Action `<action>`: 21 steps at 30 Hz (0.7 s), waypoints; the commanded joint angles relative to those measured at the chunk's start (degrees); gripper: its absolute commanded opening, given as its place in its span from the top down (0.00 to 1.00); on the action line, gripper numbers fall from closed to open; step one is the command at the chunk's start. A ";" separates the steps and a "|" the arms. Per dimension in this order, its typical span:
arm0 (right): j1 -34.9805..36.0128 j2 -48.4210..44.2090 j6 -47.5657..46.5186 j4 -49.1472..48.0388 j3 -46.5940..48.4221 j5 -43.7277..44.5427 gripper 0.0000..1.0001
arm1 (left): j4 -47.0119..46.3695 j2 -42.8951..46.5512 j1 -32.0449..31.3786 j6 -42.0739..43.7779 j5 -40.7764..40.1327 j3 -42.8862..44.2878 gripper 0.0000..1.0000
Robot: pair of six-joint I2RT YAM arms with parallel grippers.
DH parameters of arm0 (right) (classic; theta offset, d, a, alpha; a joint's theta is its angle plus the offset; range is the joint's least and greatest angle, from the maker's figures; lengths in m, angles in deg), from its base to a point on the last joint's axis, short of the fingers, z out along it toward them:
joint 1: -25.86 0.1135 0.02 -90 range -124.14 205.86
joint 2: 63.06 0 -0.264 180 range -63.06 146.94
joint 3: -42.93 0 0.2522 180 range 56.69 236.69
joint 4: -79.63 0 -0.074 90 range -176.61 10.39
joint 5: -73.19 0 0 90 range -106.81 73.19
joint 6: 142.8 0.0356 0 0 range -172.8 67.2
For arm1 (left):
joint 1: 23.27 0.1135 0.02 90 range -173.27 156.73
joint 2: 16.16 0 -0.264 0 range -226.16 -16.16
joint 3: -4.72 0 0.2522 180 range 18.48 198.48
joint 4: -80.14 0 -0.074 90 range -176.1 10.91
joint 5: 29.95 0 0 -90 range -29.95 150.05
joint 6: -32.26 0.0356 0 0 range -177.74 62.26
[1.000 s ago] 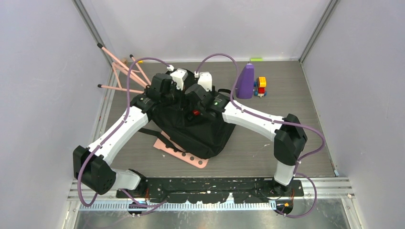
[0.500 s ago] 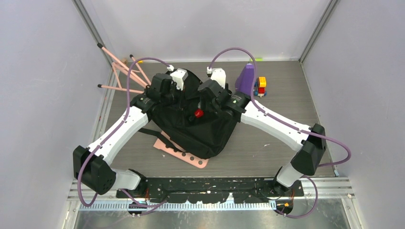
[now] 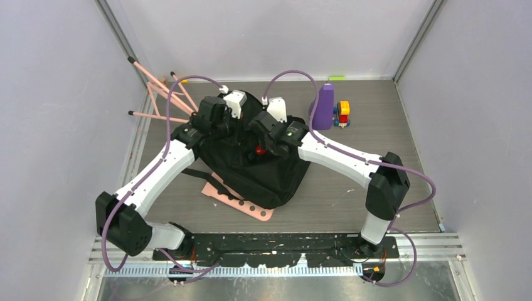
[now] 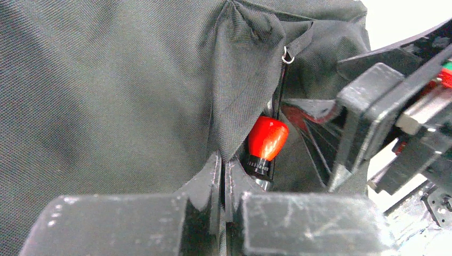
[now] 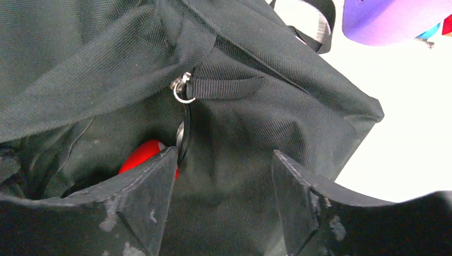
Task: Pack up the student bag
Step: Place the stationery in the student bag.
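Observation:
The student bag [image 3: 266,172], a black fabric backpack, lies mid-table with its mouth toward the far side. My left gripper [image 3: 237,125] is shut on a fold of fabric at the edge of the mouth [image 4: 223,160]. A red-tipped object with a black collar [image 4: 266,140] pokes up just inside the zip, and shows as a red spot [image 3: 258,150] from above. My right gripper [image 5: 224,170] is open over the bag's outer wall, its fingers apart with fabric between them, unpinched. A zip pull ring [image 5: 182,88] hangs just above its left finger.
A pink perforated board [image 3: 251,207] sticks out from under the bag's near side. Pink rods [image 3: 160,94] lean at the far left. A purple bottle [image 3: 323,106] and a stack of coloured blocks [image 3: 342,114] stand at the far right.
The right arm swung out to the right, then came back over the bag's mouth, its jaws now closing. The left gripper kept its hold on the fabric.

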 commanded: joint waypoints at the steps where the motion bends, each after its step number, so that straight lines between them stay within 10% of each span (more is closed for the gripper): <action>1: -0.17 1.95 0.19 -3.21 0.65 7.37 0.35 | -0.02 3.30 0.57 0.00 -0.53 0.64 1.00; 4: -0.16 3.69 -0.65 -3.55 0.12 11.70 0.46 | -0.01 3.51 0.57 0.09 -0.73 0.64 1.00; 8: -0.26 3.75 -1.84 -2.96 1.02 14.92 0.94 | 0.05 3.52 0.58 0.26 -1.07 0.64 1.00; 21: -7.47 -11.28 1.44 0.33 0.16 -15.90 0.99 | 0.16 3.11 0.52 1.49 -2.80 0.55 1.00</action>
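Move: The right rim of the student bag's opening, its loose cloth beside the zipper, lies about 2 cm ahead of the open right hand, 1 cm to its right and 2 cm below. From that hand, the zipper pull is some 4 cm ahead, 2 cm left; the red-topped bottle inside is 6 cm left, 1 cm back. The purple cone stands 9 cm ahead, 15 cm right. From the left hand the rim lies roughly 15 cm right, 2 cm ahead. The bag's right rim gets pinched: the right hand pushes forward about 2 cm while sinking and edging right, its fingers closing fully on the cloth by the zipper. Then it lifts some 3 cm, easing right and a little back and rolling about 10 degrees so its left side rises. The left hand stays put, still pinching the opposite rim. ##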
